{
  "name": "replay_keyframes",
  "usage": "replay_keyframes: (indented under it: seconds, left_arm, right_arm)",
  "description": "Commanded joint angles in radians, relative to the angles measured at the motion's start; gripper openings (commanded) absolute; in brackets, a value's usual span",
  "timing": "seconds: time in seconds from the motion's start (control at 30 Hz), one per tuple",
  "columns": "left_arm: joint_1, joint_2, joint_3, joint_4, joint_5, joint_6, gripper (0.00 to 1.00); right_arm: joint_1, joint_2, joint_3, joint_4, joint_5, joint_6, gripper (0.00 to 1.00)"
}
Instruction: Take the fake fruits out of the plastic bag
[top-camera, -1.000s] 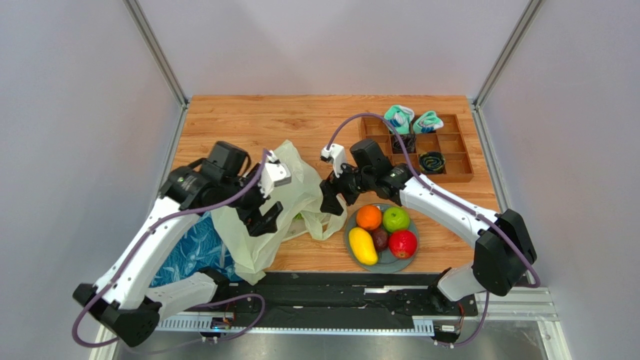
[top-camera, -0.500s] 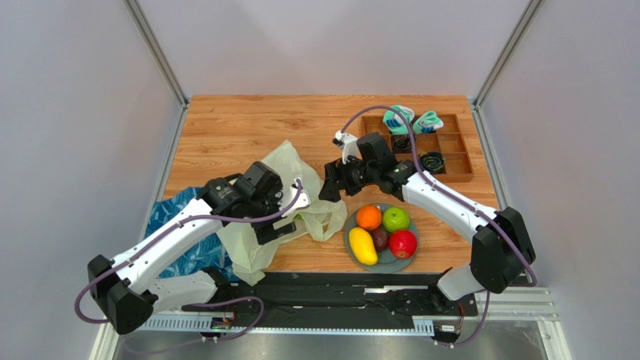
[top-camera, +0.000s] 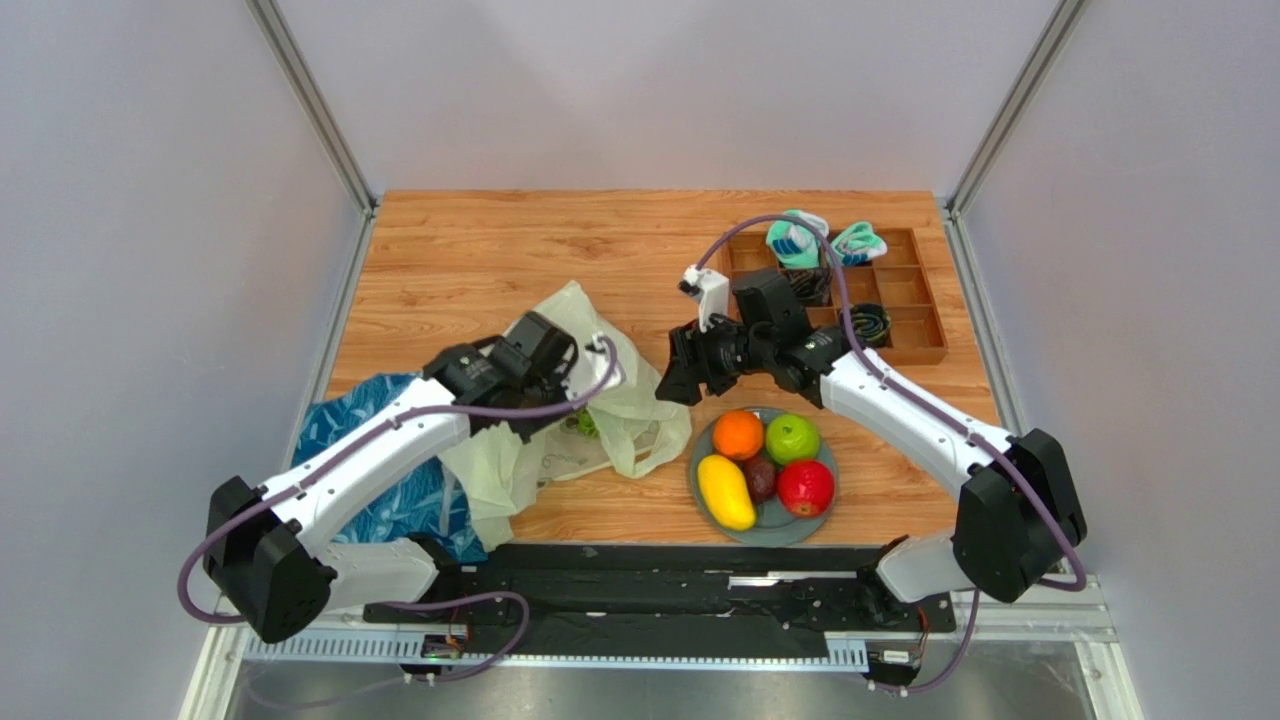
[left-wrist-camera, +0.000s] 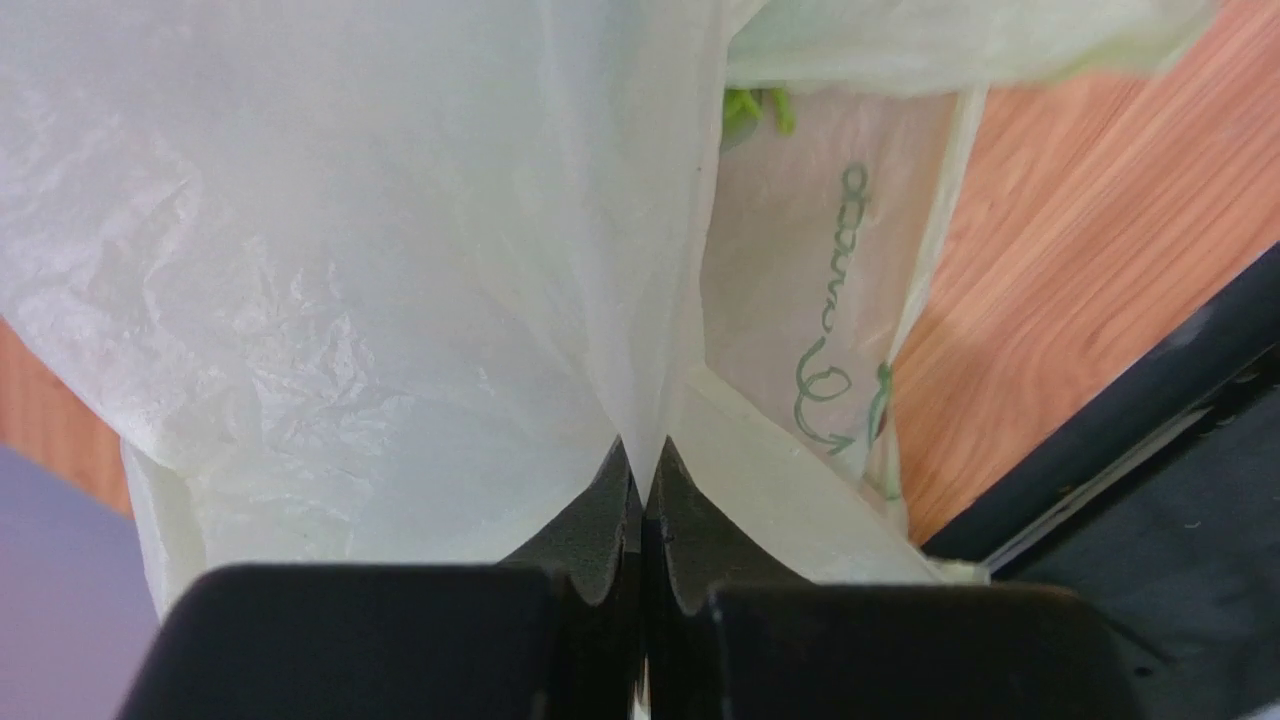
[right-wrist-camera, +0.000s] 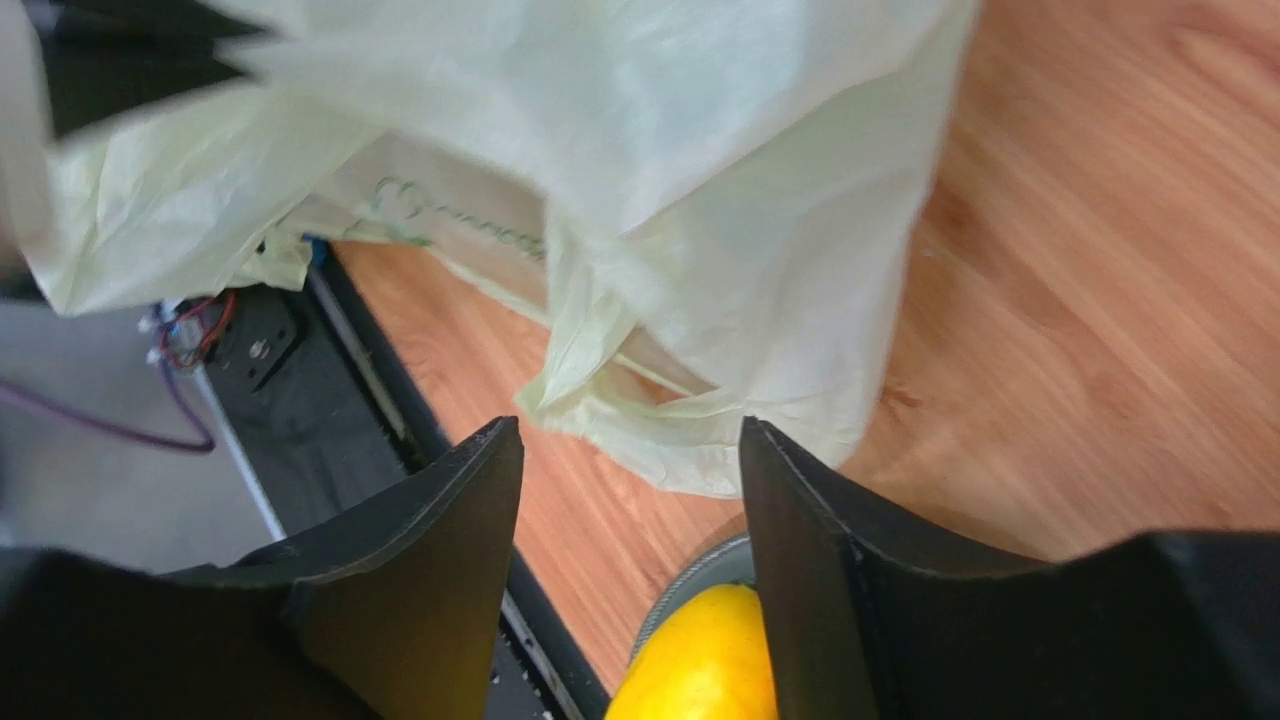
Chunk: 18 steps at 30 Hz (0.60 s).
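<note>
The pale yellow-green plastic bag (top-camera: 609, 393) lies crumpled left of centre on the table. My left gripper (left-wrist-camera: 643, 468) is shut on a fold of the plastic bag (left-wrist-camera: 451, 270); from above the left gripper (top-camera: 559, 408) is at the bag's near left side. Something green (top-camera: 583, 425) shows through the film inside. My right gripper (top-camera: 672, 383) hangs open just right of the bag, holding nothing. In the right wrist view the right gripper (right-wrist-camera: 631, 438) frames the bag's handle (right-wrist-camera: 661, 435). An orange (top-camera: 738, 434), green apple (top-camera: 792, 438), red apple (top-camera: 806, 488), yellow mango (top-camera: 726, 492) and a dark fruit (top-camera: 760, 477) lie on a grey plate (top-camera: 700, 461).
A blue leaf-patterned bag (top-camera: 376, 480) lies under my left arm. A wooden divided tray (top-camera: 905, 312) at the back right holds rolled teal-and-white socks (top-camera: 800, 234) and dark cables. A black rail (top-camera: 676, 563) runs along the table's near edge.
My left arm swung down onto the bag and its jaws closed on the film. My right gripper drifted slightly right and its jaws narrowed a little.
</note>
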Motion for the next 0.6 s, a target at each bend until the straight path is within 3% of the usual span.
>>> replay_keyframes:
  seconds: [0.0, 0.03, 0.13, 0.3, 0.37, 0.57]
  left_arm:
    - [0.162, 0.036, 0.234, -0.063, 0.391, -0.198, 0.0]
    - [0.214, 0.07, 0.259, -0.079, 0.556, -0.231, 0.0]
    - [0.245, 0.093, 0.281, -0.082, 0.709, -0.313, 0.0]
    - [0.294, 0.075, 0.202, -0.088, 0.778, -0.36, 0.0]
    - [0.334, 0.067, 0.157, -0.053, 0.841, -0.414, 0.0]
    - [0.527, 0.079, 0.072, 0.09, 1.061, -0.636, 0.0]
  right_arm:
    - [0.079, -0.01, 0.051, -0.044, -0.152, -0.222, 0.58]
    - [0.102, -0.002, 0.061, -0.041, -0.152, -0.235, 0.57]
    - [0.187, 0.026, 0.058, 0.038, -0.102, -0.201, 0.56]
    - [0.227, 0.101, 0.054, 0.236, 0.131, 0.088, 0.33]
    - [0.227, 0.165, 0.099, 0.264, 0.18, 0.13, 0.33]
    - [0.231, 0.323, 0.271, 0.249, 0.122, 0.15, 0.31]
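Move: The left fingers already pinch the bag's film; the green fruit in the bag lies about 4 cm ahead of that hand, 6 cm to its right and 10 cm below. From the right hand, that fruit is some 12 cm to the left, about 1 cm ahead and 13 cm down. The bag's right corner is nearly under the right hand, 2 cm left and 2 cm back; the orange sits 10 cm right and 2 cm back, the mango 8 cm right and 10 cm back, all roughly 13-15 cm below. Keeping its pinch on the bag film, the left hand lifts it about 5 cm net and carries it right, peaking before easing back, as the wrist swings some 60 degrees so the fingers turn from down to rightward. The right hand travels about 10 cm left over the green fruit to the lifted fold, dipping back then forward again and sinking slightly, fingers closing to about a third open beside the fold. ##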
